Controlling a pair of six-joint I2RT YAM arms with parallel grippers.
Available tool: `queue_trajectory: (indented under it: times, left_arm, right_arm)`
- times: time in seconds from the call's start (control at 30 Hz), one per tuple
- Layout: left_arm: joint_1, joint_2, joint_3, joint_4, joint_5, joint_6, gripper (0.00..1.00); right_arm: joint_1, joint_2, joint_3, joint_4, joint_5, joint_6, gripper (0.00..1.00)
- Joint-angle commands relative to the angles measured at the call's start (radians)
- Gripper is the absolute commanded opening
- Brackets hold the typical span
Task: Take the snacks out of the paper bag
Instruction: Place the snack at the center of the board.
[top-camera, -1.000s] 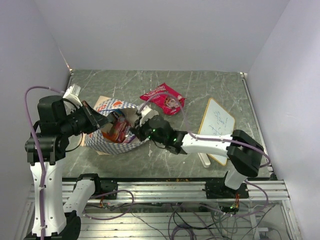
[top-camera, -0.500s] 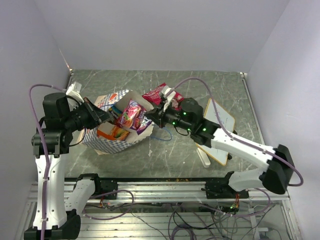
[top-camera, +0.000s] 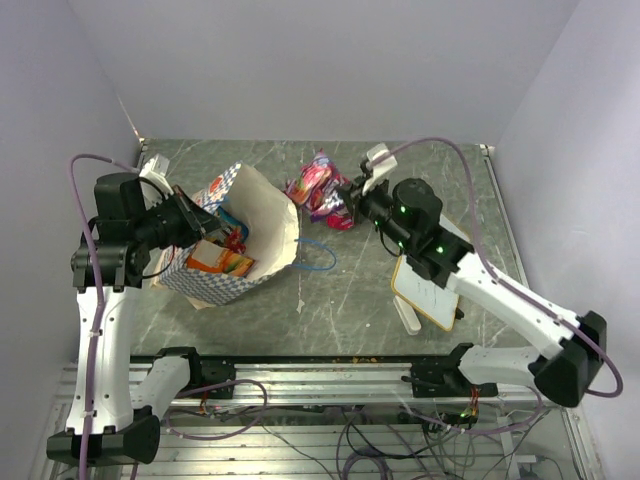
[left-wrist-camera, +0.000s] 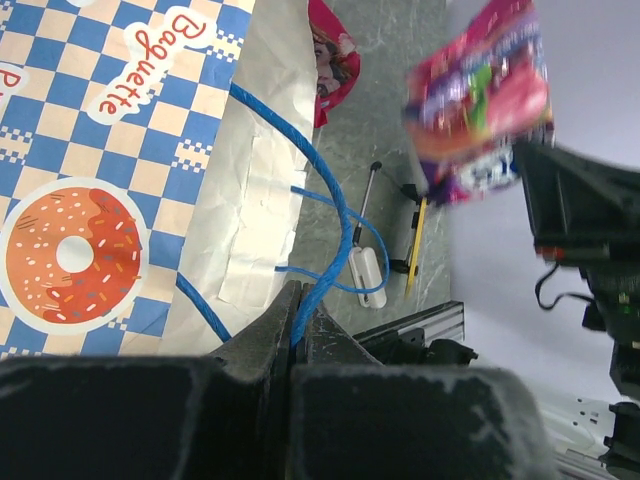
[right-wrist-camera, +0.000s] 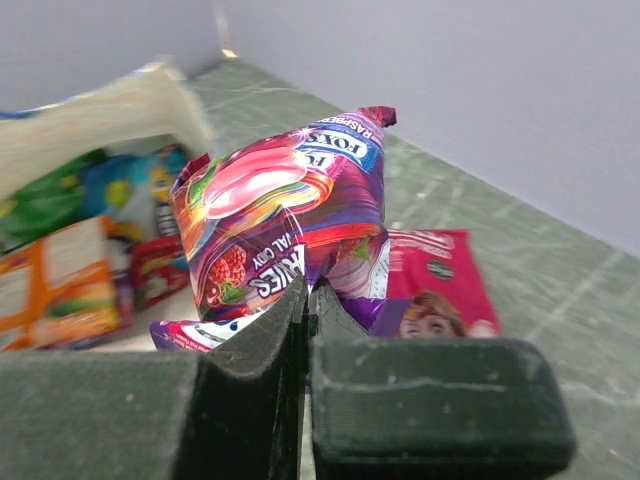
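The blue-and-white checkered paper bag (top-camera: 252, 222) lies on its side at the left, mouth toward the right, cream inside showing. An orange packet (top-camera: 215, 262) and other packets lie inside. My left gripper (top-camera: 210, 228) is shut on a blue string handle (left-wrist-camera: 322, 262) of the bag (left-wrist-camera: 100, 180). My right gripper (top-camera: 345, 195) is shut on a purple packet (top-camera: 322, 186) and holds it above the larger red bag (top-camera: 340, 215) on the table. The purple packet (right-wrist-camera: 285, 225) fills the right wrist view, with the red bag (right-wrist-camera: 435, 290) behind it.
A wood-framed whiteboard (top-camera: 430, 285) lies at the right, with a white marker (top-camera: 407, 318) at its near edge. The other blue handle (top-camera: 315, 255) trails on the table beside the bag's mouth. Walls close the table at the back and sides.
My right gripper has pulled the purple packet out of the bag and carried it right and back, over the red bag. The paper bag has tipped up more, mouth opened wider.
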Motion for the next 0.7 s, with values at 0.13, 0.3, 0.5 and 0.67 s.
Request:
queue_trajectory:
  times: [0.13, 0.3, 0.5, 0.67]
  left_arm:
    - [-0.001, 0.018, 0.077, -0.049, 0.021, 0.064, 0.07]
    - [-0.001, 0.018, 0.096, -0.055, 0.032, 0.076, 0.07]
    - [-0.001, 0.004, 0.082, -0.033, 0.041, 0.047, 0.07]
    - [-0.001, -0.006, 0.059, -0.011, 0.054, 0.014, 0.07]
  right_arm:
    - [-0.217, 0.264, 0.166, 0.09, 0.089, 0.059, 0.0]
    - [-0.243, 0.424, 0.254, 0.007, 0.202, 0.197, 0.0]
    - [-0.155, 0.496, 0.283, -0.114, 0.608, 0.41, 0.0]
    - [-0.142, 0.593, 0.308, -0.186, 0.735, 0.597, 0.0]
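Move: The right hand, with the purple snack pack already in its fingers, is bound for the centre of the board, where the red snack bag lies about 17 cm ahead, 2 cm to the right and some 24 cm below. The paper bag stands roughly 25 cm to this hand's left and 3 cm back; the whiteboard lies level with it, about 27 cm right. From the left hand, the red snack bag is some 23 cm ahead and 28 cm right. Still pinching the purple pack by its edge, the right hand sweeps forward about 15 cm towards the red snack bag, drifting a little right, then sinks steeply, nearly 14 cm down in all. The wrist swings some 45 degrees clockwise and tips the fingers down about 20 degrees; they stay shut. The left hand keeps its pinch on the paper bag's handle. ##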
